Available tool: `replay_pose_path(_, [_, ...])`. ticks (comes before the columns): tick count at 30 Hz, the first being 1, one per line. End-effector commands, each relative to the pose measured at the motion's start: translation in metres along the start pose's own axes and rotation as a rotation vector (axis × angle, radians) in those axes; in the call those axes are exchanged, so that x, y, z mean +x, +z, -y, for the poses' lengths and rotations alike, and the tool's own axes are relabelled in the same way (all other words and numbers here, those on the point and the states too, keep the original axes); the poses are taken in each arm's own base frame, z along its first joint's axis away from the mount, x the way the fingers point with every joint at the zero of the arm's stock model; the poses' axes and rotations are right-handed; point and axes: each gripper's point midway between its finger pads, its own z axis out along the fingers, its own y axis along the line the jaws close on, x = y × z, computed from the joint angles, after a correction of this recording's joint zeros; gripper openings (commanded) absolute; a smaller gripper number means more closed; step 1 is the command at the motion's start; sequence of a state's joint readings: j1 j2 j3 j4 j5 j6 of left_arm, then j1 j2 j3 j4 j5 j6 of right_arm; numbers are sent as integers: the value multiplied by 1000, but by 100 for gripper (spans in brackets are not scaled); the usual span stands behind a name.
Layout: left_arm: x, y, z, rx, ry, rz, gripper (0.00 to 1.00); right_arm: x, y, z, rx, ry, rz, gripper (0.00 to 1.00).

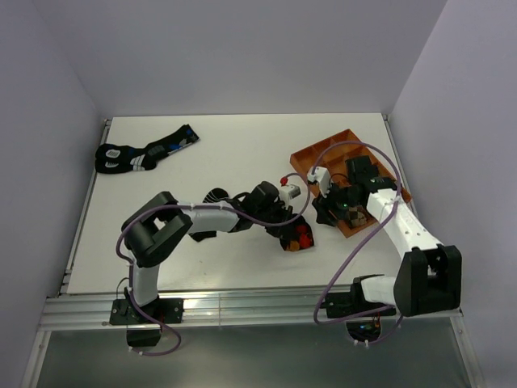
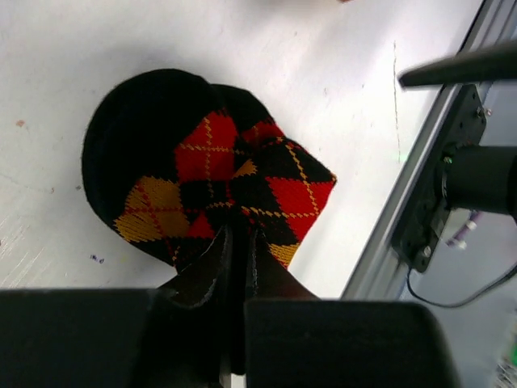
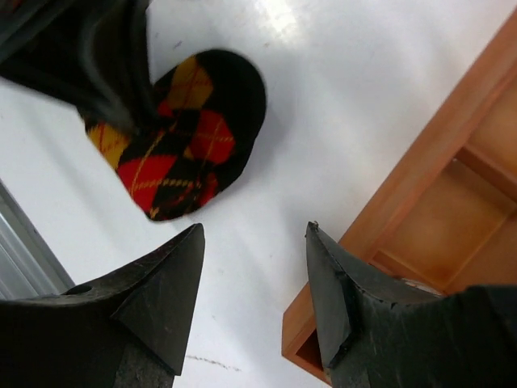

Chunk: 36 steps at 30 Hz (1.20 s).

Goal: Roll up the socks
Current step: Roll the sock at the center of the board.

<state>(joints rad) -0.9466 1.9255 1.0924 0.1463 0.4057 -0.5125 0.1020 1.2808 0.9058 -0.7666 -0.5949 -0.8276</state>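
Observation:
The long black sock with red and orange argyle diamonds (image 2: 218, 174) lies bunched into a rounded bundle on the white table (image 1: 234, 149). My left gripper (image 2: 238, 242) is shut on the bundle's near edge, pinching the fabric between its fingers. From above, the bundle (image 1: 300, 236) sits at the tip of the left gripper (image 1: 287, 229). My right gripper (image 3: 254, 230) hangs open well above the table, a short way from the bundle (image 3: 190, 137), with nothing between its fingers. Dark cloth (image 1: 214, 196) shows beside the left forearm; I cannot tell whether it is the short ankle sock.
A wooden tray (image 1: 323, 149) with compartments stands at the right, its corner (image 3: 420, 194) close to my right fingertip. My right gripper (image 1: 325, 212) is at the tray's left edge. Black socks with blue and white marks (image 1: 145, 153) lie at the far left. A metal rail (image 1: 242, 307) runs along the near edge.

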Motion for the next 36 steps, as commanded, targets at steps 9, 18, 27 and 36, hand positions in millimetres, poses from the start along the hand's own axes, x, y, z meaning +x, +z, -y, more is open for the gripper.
replay_pose_path(9, [80,-31,-43,-102,-220,-419,0,24,-2,-31,-64,-271,2,59])
replay_pose_path(18, [74,-25,-39,-57,-275,-479,0,21,15,-68,-106,-466,13,60])
replay_pose_path(27, [72,-16,-42,-34,-333,-503,0,20,39,-92,-158,-588,-9,60])
replay_pose_path(36, [70,-14,-50,-11,-394,-501,0,17,58,-96,-154,-654,-20,61])
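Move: The sock being rolled is already pinched in the left fingers, its middle about 4 cm to that hand's right, 1 cm back and 2 cm below. From the right hand the sock lies some 8 cm left, 4 cm back and 8 cm below; the middle of the wooden box is about 9 cm right, 11 cm ahead and 8 cm below. The striped sock lies roughly 22 cm left and 3 cm ahead of the left hand. The open right hand swings back about 9 cm, left and down towards the sock; left keeps pinching, rolling 30 degrees. ##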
